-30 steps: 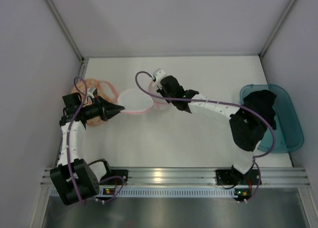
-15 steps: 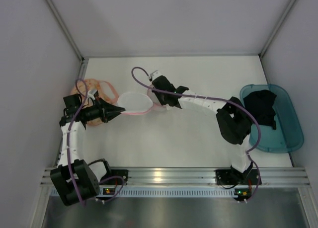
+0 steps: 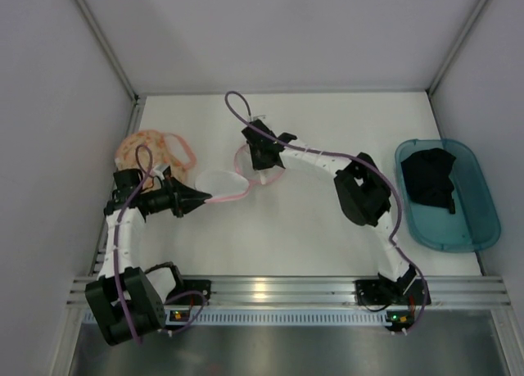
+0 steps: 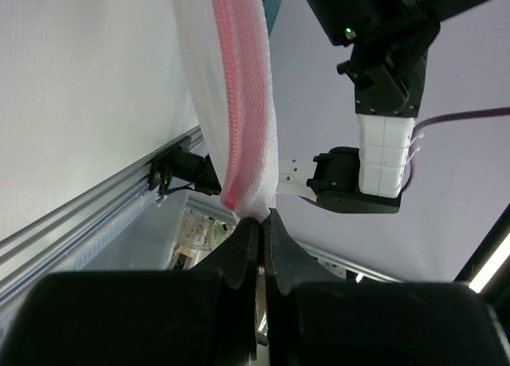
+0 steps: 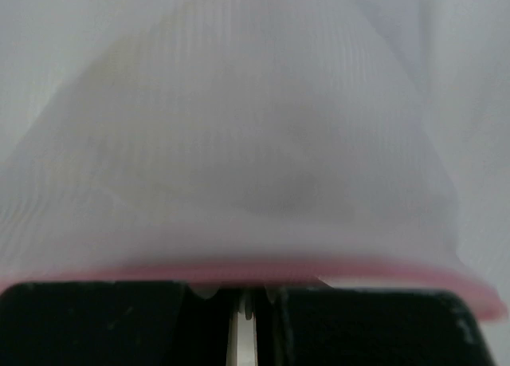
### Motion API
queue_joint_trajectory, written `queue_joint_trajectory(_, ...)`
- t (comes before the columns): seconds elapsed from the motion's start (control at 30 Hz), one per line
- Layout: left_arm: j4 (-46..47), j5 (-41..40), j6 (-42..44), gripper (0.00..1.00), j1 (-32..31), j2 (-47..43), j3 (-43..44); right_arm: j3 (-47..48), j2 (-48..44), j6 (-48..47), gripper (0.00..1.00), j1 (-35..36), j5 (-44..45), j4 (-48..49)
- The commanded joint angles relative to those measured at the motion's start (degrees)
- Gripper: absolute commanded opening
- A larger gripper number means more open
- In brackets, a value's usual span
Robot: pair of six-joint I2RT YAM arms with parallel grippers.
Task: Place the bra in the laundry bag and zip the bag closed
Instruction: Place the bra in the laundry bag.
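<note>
The bra [image 3: 431, 176] lies crumpled and black in the teal tub [image 3: 471, 228] at the right. The laundry bag [image 3: 147, 142], cream with orange speckles and pink trim, lies flat at the far left, with no gripper on it. Between my arms hangs a small white pouch [image 3: 219, 182] with a pink rim. My left gripper [image 3: 204, 198] is shut on that rim's near end [image 4: 243, 103]. My right gripper [image 3: 264, 161] is shut on its far side, where pink edge [image 5: 239, 270] and white mesh [image 5: 255, 143] fill the right wrist view.
Grey walls close in the white table on the left, back and right. A metal rail [image 3: 278, 290] with both arm bases runs along the near edge. The right arm [image 3: 360, 197] arches across the table's middle, its purple cable looping above.
My right arm has swung left and back from the tub side. My left gripper has moved nearer and slightly right. The white pouch between them now looks narrower.
</note>
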Motion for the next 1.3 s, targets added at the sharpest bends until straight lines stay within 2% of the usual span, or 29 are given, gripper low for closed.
queue_joint_trajectory(0.0,-3.15,5.25,0.94,0.00,-0.39,-1.67,0.09,3.34,4.95,5.71,0.00,0.01,-0.27,-3.41)
queue_joint_trajectory(0.1,-3.07,6.22,0.32,0.00,-0.39,-1.06,2.28,3.52,6.45,5.19,0.00,0.01,1.66,-2.98)
queue_joint_trajectory(0.23,-3.16,7.71,-0.91,0.00,-0.39,-0.71,5.02,2.30,4.00,4.31,0.00,0.01,5.17,-1.66)
queue_joint_trajectory(0.47,-3.42,10.35,-3.19,0.00,-1.27,-2.73,9.32,-0.96,-1.98,2.46,0.00,0.19,22.21,-1.04)
queue_joint_trajectory(0.67,-3.42,10.18,-3.54,0.00,-1.27,-2.38,17.05,-6.14,-4.35,-3.86,0.01,2.82,20.13,0.36)
queue_joint_trajectory(0.7,-3.33,9.92,-3.81,0.00,-1.18,-1.77,18.89,-6.93,-4.79,-4.48,0.04,3.44,19.86,-0.07)
queue_joint_trajectory(0.73,-3.33,9.65,-4.07,0.00,-1.27,-1.68,19.43,-7.03,-6.10,-5.79,0.20,4.49,18.99,-0.60)
queue_joint_trajectory(0.83,-3.33,9.04,-3.72,0.00,-1.27,-1.59,19.44,-8.25,-11.19,-9.38,0.47,5.46,13.04,-1.05)
queue_joint_trajectory(1.0,-3.24,8.33,-1.79,0.00,-1.36,-2.20,14.26,-9.31,-19.82,-15.63,0.54,5.29,9.32,-0.24)
queue_joint_trajectory(1.13,-3.24,7.81,-0.73,0.00,-1.27,-2.03,12.58,-7.73,-24.12,-20.03,0.71,4.94,4.33,-4.11)
queue_joint_trajectory(1.27,-3.24,7.10,0.14,0.00,-1.27,-1.85,11.44,-9.39,-26.24,-22.50,0.80,3.53,0.19,-5.17)
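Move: The bra is bunched inside the laundry bag at the right hand's shut fingertips, roughly 2 cm below that hand. The raised mesh side runs off from there, its middle about 11 cm left, 8 cm back and 7 cm up, and the patterned cloth lies some 31 cm left and 11 cm farther out. From the left hand, which already pinches the pink rim, the bra is around 17 cm ahead, 13 cm right and 15 cm below. The bra is pushed about 4 cm deeper into the bag by the shut right fingers, which then work some 5 cm to the right while easing up, open wide to let the bra go, draw back about 6 cm and rise steeply out of the depth of the bag. Meanwhile the left hand keeps its pinch on the pink rim and hoists it about 10 cm, then settles back a little. ##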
